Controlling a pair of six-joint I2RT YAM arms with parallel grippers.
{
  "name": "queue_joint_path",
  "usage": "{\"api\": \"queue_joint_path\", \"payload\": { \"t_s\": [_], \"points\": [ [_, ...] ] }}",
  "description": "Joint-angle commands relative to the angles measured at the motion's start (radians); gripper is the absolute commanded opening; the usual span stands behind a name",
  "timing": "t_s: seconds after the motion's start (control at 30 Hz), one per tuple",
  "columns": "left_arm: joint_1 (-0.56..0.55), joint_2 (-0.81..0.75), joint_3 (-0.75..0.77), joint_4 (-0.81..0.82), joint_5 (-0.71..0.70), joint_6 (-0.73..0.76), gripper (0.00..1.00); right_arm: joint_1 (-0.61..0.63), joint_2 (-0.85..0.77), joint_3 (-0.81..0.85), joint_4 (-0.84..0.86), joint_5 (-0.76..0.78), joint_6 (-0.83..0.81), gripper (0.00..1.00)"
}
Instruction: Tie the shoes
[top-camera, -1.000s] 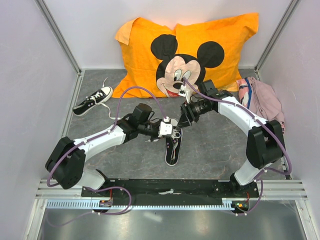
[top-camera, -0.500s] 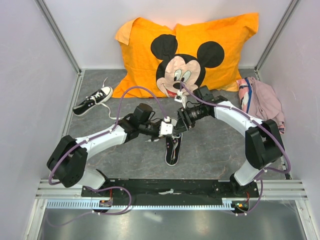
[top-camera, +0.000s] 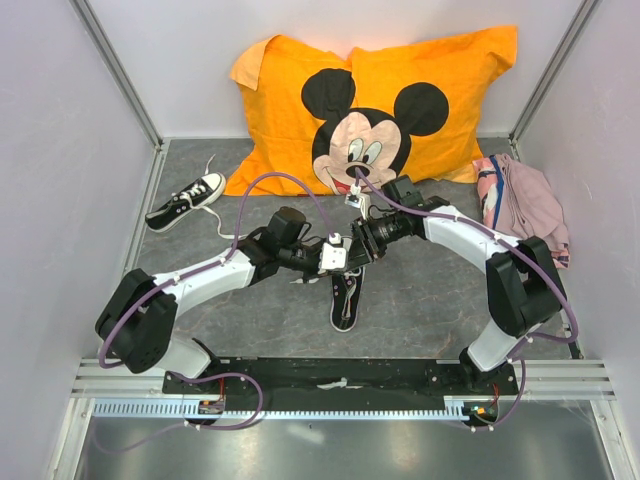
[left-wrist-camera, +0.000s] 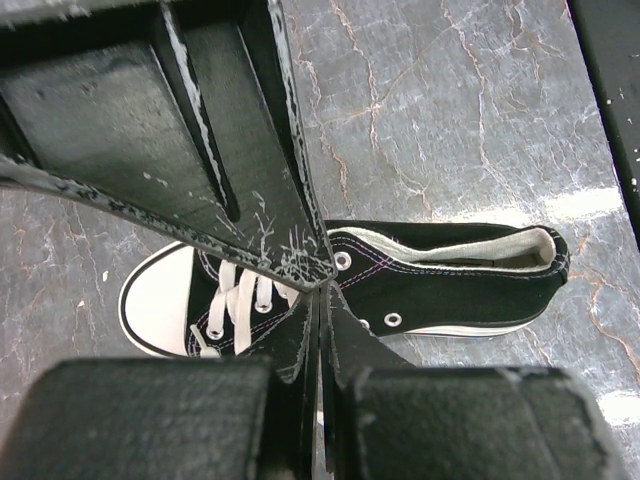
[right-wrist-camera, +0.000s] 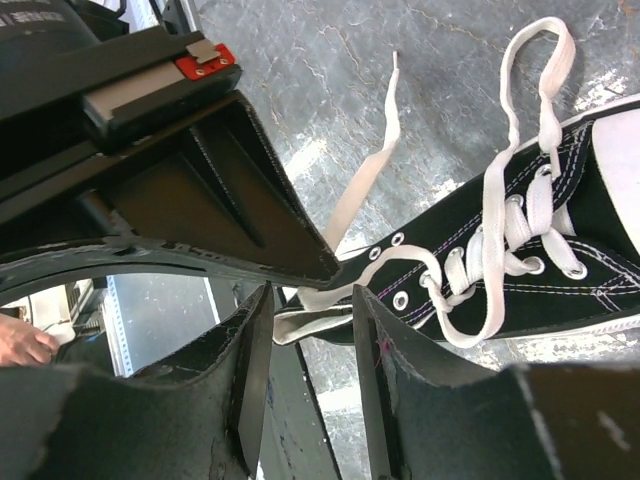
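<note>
One black shoe (top-camera: 345, 300) with a white toe cap lies mid-table, toe toward the back wall; it also fills the left wrist view (left-wrist-camera: 450, 285) and the right wrist view (right-wrist-camera: 520, 260). The other shoe (top-camera: 187, 200) lies at the far left. My left gripper (top-camera: 338, 258) hovers over the middle shoe, shut (left-wrist-camera: 322, 300) on a white lace (right-wrist-camera: 365, 170) whose loose end trails away. My right gripper (top-camera: 358, 243) meets it tip to tip, open (right-wrist-camera: 310, 295), its jaws either side of the lace stretch beside the left fingertips. Loose laces loop over the shoe's tongue.
An orange Mickey Mouse pillow (top-camera: 370, 100) leans against the back wall. A pink cloth bundle (top-camera: 525, 200) lies at the right wall. Grey walls close in both sides, and a black rail (top-camera: 300, 375) runs along the near edge.
My right gripper has swung left and nearer, up to the left gripper's tips, and its jaws have narrowed. The left gripper has stayed shut and almost still.
</note>
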Motion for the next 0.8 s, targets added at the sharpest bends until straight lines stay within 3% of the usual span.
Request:
{"api": "queue_joint_path", "payload": {
  "t_s": [0.0, 0.13, 0.37, 0.43, 0.47, 0.57, 0.7, 0.77],
  "points": [
    [0.004, 0.012, 0.039, 0.050, 0.048, -0.017, 0.02, 0.008, 0.006, -0.013, 0.043, 0.010, 0.009, 0.45],
    [0.004, 0.014, 0.041, 0.050, 0.045, -0.016, 0.02, 0.011, 0.005, -0.017, 0.046, 0.001, 0.010, 0.43],
    [0.004, 0.011, 0.038, 0.047, 0.037, -0.020, 0.04, 0.013, -0.012, -0.031, 0.046, 0.041, 0.000, 0.00],
    [0.010, -0.002, 0.041, 0.022, 0.013, -0.019, 0.14, 0.011, -0.020, -0.034, 0.042, 0.057, -0.002, 0.00],
    [0.017, -0.008, 0.050, -0.019, 0.008, -0.019, 0.28, 0.010, -0.029, -0.039, 0.045, 0.065, 0.000, 0.00],
    [0.106, -0.022, 0.078, -0.097, 0.052, -0.026, 0.52, 0.007, -0.046, -0.042, 0.043, 0.085, 0.001, 0.00],
    [0.276, 0.003, 0.112, -0.183, 0.092, 0.009, 0.58, 0.007, -0.047, -0.040, 0.042, 0.090, 0.006, 0.00],
    [0.300, 0.049, 0.150, -0.228, 0.092, 0.062, 0.57, 0.007, -0.044, -0.039, 0.043, 0.087, 0.007, 0.00]
  ]
}}
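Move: Over the shoe, the two hands meet at a bend in the white lace: it lies at the left hand's shut tips and about 1 cm below the right hand's half-open fingers. From the left hand, the lace loop is some 5 cm ahead, 7 cm left and 7 cm below. The free lace end is about 2 cm back and 9 cm left, also 7 cm below, and the shoe's middle 3 cm back, straight below by some 8 cm. Closing fully on the lace bend, the right fingers take it from the left tips, then sink about 2 cm with the grip kept. The left hand holds still until the right is shut, then opens past half and sweeps forward and left in equal parts, some 5 to 6 cm, turning about 10 degrees counter-clockwise, off the lace bend and towards the loop beside the shoe. ##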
